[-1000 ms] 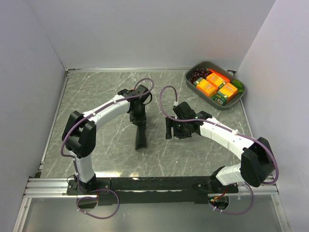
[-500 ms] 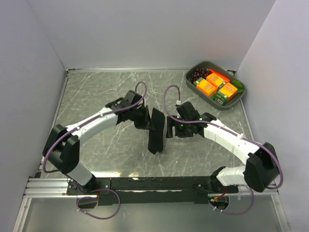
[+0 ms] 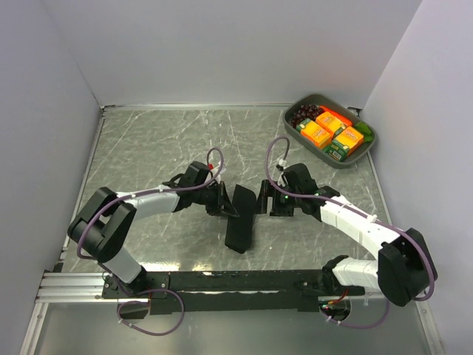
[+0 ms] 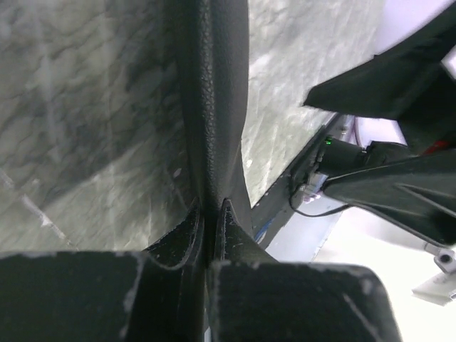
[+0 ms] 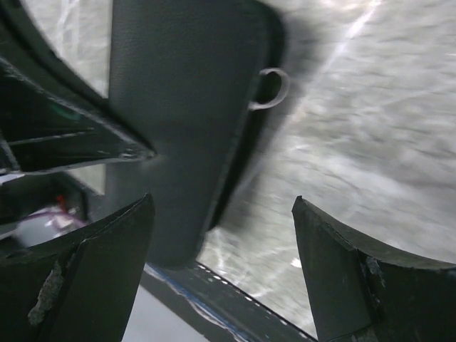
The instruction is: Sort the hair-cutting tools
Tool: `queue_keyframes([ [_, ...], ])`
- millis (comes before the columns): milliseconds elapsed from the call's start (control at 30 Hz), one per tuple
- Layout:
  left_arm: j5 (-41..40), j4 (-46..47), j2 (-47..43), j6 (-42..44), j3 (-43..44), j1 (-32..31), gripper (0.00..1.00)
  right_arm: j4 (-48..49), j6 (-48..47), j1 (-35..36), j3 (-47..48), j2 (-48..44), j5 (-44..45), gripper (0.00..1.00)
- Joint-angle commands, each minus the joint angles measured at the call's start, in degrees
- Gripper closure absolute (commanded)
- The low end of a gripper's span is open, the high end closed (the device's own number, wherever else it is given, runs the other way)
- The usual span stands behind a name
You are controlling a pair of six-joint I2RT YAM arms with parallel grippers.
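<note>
None of the hair-cutting tools shows in any view. A flat black zip case (image 3: 241,220) is held on edge just above the marble table, at the middle near the front. My left gripper (image 3: 222,203) is shut on the case's left rim. In the left wrist view its fingers (image 4: 187,229) pinch the case's (image 4: 222,107) thin edge. My right gripper (image 3: 265,203) stands open just right of the case. In the right wrist view the case (image 5: 185,107) lies ahead of the gripper (image 5: 222,201), with a small silver ring (image 5: 274,89) at its edge.
A grey bin (image 3: 314,96) with orange boxes and dark grapes sits at the back right corner. White walls close the left, back and right sides. A metal rail (image 3: 74,285) runs along the front edge, by the arm bases.
My left arm has carried the case right and toward the front, turning its broad face up. My right gripper has opened wider and shifted slightly right.
</note>
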Motion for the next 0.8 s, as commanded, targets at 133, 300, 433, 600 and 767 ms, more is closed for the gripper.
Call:
queue_keyframes([
  [133,6.6,17.9,-4.7,-3.4,-7.3,3.2,0.99,9.4,2.0,-1.6,-3.6,-5.7,-3.9,0.12],
  [300,14.1,22.6,-10.4,-5.7,-7.4,5.7,0.99,8.1,0.5,-3.5,-3.4,-11.4,-4.7,0.11],
  [433,18.6,29.3,-12.2,-10.9,-7.9,6.1,0.99,10.0,1.7,-4.0,-2.1,-12.7,-8.1,0.11],
  [600,23.1,47.4,-13.5,-21.6,-11.4,6.7,0.99,11.0,2.3,-4.2,-1.1,-16.1,-8.7,0.1],
  [767,24.9,48.5,-14.2,-22.8,-11.4,6.7,0.99,14.8,3.9,-4.6,-0.5,-18.8,-12.4,0.09],
])
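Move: The left gripper already pinches the black tool case by its left long edge, the case's middle about 3 cm to that hand's right, 1 cm back and 2 cm lower. From the wide-open right gripper, the case's middle lies some 8 cm to the left, 2 cm back and 4 cm below, while the silver scissor ring poking from its far right corner sits about 3 cm ahead, 4 cm to the left and 4 cm below. After a brief, nearly still start, the left hand keeps its pinch on the case and lifts it almost straight up by about 12 cm, rolling some 30 degrees so that its right-pointing fingers come up towards level and raise the case's free edge. The empty right hand rises beside that edge by a smaller amount, its fingers also tipping upward and staying wide open close to the case, with no contact to be made out. ##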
